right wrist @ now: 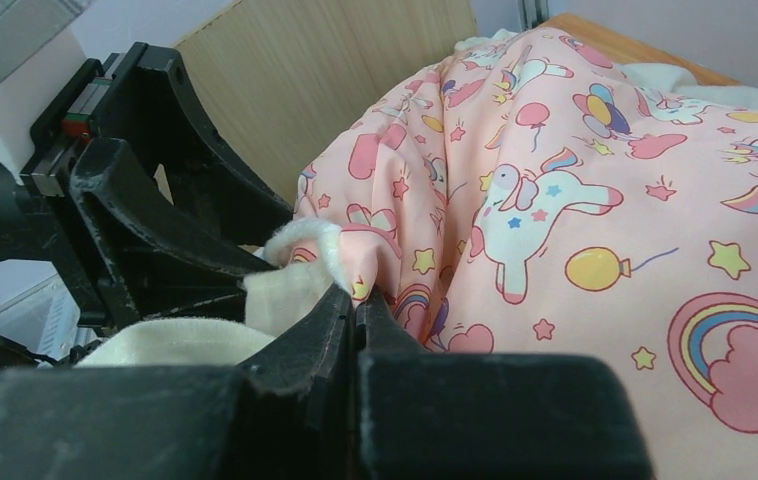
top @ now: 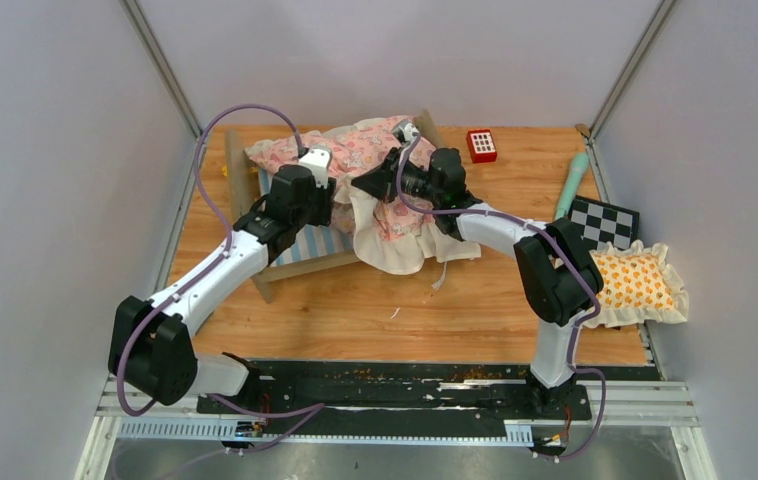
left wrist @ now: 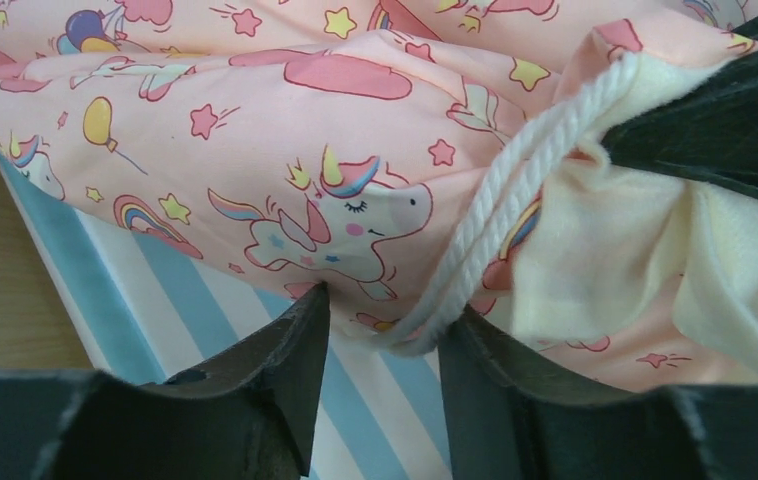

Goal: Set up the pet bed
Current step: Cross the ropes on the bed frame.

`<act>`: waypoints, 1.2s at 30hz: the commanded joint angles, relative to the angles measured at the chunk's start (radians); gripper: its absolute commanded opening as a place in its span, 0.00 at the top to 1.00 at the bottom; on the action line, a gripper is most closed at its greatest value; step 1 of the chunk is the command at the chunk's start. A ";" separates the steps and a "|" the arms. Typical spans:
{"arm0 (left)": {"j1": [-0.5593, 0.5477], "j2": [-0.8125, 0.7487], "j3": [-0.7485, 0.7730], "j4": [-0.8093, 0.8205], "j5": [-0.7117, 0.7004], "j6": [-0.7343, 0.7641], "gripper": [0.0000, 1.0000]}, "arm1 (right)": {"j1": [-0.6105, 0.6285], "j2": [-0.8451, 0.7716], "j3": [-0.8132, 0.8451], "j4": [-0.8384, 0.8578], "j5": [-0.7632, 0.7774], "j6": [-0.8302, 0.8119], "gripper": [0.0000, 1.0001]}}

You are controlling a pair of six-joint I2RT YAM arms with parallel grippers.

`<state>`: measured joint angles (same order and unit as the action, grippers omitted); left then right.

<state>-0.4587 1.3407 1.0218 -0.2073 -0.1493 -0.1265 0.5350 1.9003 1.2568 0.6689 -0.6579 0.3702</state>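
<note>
The pet bed's light-wood frame [top: 240,180] stands at the back left of the table. Its blue-white striped mattress [top: 315,243] [left wrist: 185,300] is partly bare. The pink unicorn quilt [top: 375,150] [left wrist: 305,130] [right wrist: 605,200] lies bunched over the bed, its cream ruffle hanging off the right side. My left gripper [top: 330,205] [left wrist: 387,310] is open over the mattress, with the quilt's edge and a white cord [left wrist: 515,190] at its fingertips. My right gripper [top: 363,185] [right wrist: 360,295] is shut on a fold of the quilt, close beside the left one. A wooden end board [right wrist: 335,80] rises behind.
A small orange-patterned frilled pillow [top: 635,282] lies at the table's right edge, next to a black-and-white checkered board [top: 603,222]. A teal stick [top: 573,180] and a red block with buttons [top: 482,145] lie at the back right. Grey walls enclose the table.
</note>
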 commanded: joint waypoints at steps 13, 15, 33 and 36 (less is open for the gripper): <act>0.020 -0.120 -0.033 -0.038 0.135 -0.038 1.00 | -0.007 -0.009 0.002 0.058 -0.024 0.005 1.00; 0.020 -0.144 -0.014 -0.098 0.143 -0.031 1.00 | -0.008 -0.015 -0.005 0.048 -0.042 -0.018 1.00; 0.020 -0.255 0.292 -0.648 0.258 0.012 1.00 | 0.085 -0.077 -0.113 0.160 -0.197 -0.217 0.74; 0.020 -0.286 0.289 -0.711 0.279 0.011 1.00 | 0.092 -0.112 -0.144 0.173 -0.207 -0.238 0.65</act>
<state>-0.4435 1.1061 1.2842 -0.7815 0.0704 -0.1310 0.6155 1.8702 1.1419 0.7795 -0.8116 0.2100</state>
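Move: The white rope already hangs between my open left fingertips, its middle about 1 cm ahead and 2 cm to the right. From my right hand, which pinches the cover's corner where the rope starts, the rope lies about 3 cm left and 2 cm back. From my left hand, the near rail of the bed frame runs roughly 12 cm straight back and 10 cm lower. The paw headboard stands about 20 cm left and 1 cm ahead, some 8 cm lower. I shut my left fingers on the white rope, then draw it back towards and over the near rail about 10 cm while lifting some 9 cm, the wrist turning slightly clockwise. My right hand holds the cover's corner still at first, then follows about 6 cm back and a little left, turning counter-clockwise and opening its fingers part way around the cloth. ##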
